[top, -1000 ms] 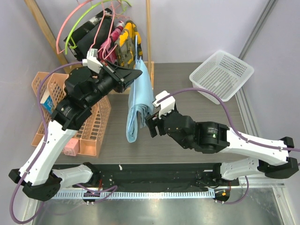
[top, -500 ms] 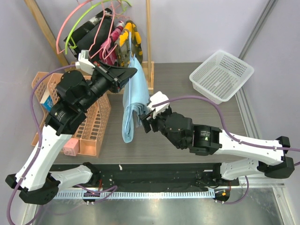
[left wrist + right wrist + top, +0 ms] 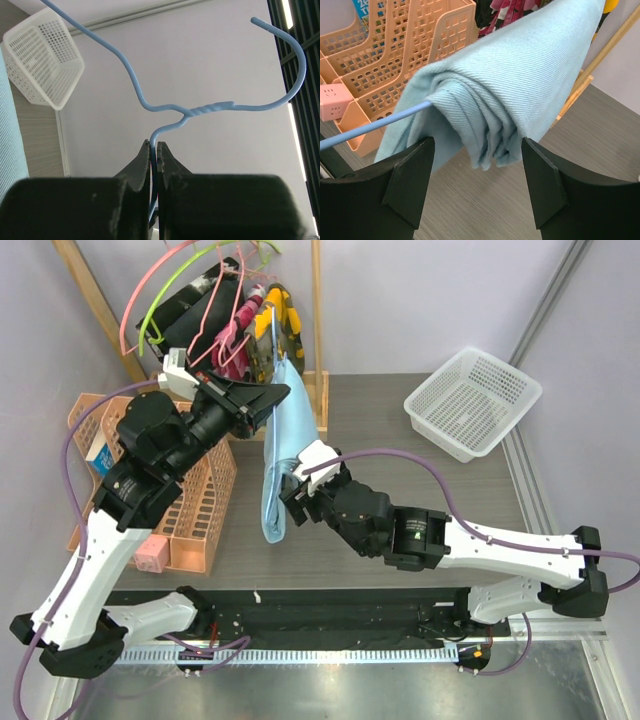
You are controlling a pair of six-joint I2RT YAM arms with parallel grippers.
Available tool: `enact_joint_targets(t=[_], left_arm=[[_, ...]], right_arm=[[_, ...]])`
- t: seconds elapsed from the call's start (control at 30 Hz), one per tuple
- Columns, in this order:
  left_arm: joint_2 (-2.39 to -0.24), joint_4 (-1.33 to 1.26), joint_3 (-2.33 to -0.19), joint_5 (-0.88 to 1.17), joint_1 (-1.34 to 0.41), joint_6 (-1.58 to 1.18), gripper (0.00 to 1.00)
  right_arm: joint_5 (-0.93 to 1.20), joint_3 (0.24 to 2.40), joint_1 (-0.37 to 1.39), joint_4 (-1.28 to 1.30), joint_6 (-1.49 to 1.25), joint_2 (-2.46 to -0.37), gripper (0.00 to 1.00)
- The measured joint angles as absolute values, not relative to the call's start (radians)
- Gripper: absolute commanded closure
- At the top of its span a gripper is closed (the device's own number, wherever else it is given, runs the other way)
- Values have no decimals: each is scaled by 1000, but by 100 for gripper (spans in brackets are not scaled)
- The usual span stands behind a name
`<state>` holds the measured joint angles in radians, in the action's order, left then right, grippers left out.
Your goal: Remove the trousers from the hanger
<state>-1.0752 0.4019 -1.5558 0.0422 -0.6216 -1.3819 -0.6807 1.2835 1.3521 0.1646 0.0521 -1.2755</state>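
The light-blue trousers (image 3: 275,455) hang folded over the thin blue wire hanger (image 3: 210,107), above the table's left centre. My left gripper (image 3: 274,398) holds the hanger up from the left. In the left wrist view its jaws (image 3: 155,145) are shut on the wire just below the twisted neck. My right gripper (image 3: 292,496) stands open at the lower folded end of the trousers (image 3: 520,75). In the right wrist view its fingers (image 3: 477,150) flank that bunched end without touching it. The hanger's bar (image 3: 375,125) pokes out of the cloth to the left.
Orange slotted racks (image 3: 195,510) and a pink cube (image 3: 150,558) stand at the left, under my left arm. A wooden rail at the back left holds dark and patterned garments on pink and green hangers (image 3: 235,310). A white mesh basket (image 3: 472,400) sits at the back right.
My right gripper has moved left and forward up to the trousers' lower end. The left arm has shifted the hanger and trousers slightly left.
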Motion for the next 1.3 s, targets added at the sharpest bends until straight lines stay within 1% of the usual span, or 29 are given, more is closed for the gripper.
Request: enact_joint_targets(t=[0.3,0.63,1.0,1.03,1.07,1.13,1.17,1.3], left_arm=[[-1051,403,-1556,43,-622,-1385,100],[-1040,403,-1556,42,-622,-1389,100],[-1030,403,-1556,43,-622,-1407,100],[-1030,403,-1556,43,-622,-1408,100],[-1029,403,-1556,43,-622,-1410,100],[-1029,403,-1556,42,-622,-1411,100],[-1029,403,-1556,41,-621,-1411,100],[-1029,402,-1556,36,-621,-1410,100]], right_arm=[[-698,1287,1319,164,83,-1316,26],[-714,1319,1305,163,128,-1318,25],[-725,1349,1285,80,184,-1362,23],[-724,1351,1283,68,190,-1365,25],[-723,1352,1280,59,196,-1369,31],[-715,1352,1273,46,203,-1374,39],[-710,1352,1269,41,204,-1375,45],[-696,1353,1256,34,201,-1377,55]])
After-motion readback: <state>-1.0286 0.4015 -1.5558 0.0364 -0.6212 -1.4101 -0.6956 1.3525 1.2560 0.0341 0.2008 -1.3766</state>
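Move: My right hand, open, goes for the light-blue trousers' lower folds, about 7 cm ahead, 1 cm to its left and 2 cm above it. The camo clothes hang some 30 cm ahead of my right hand, 2 cm left, at about its height. The orange rack stands roughly 12 cm ahead, 32 cm left and 25 cm lower. From my left hand, which still pinches the hanger, those folds lie about 6 cm back, 1 cm right and 13 cm below. My right hand dips about a centimetre as it starts, then rises while it keeps pushing forward, some 5 cm altogether, bringing the open fingers around the trousers' lower folds. It tips up slightly and turns a little clockwise, and at the end the fingers begin closing on the cloth. My left hand keeps its pinch on the hanger and eases it about 2 cm back, up and left. ##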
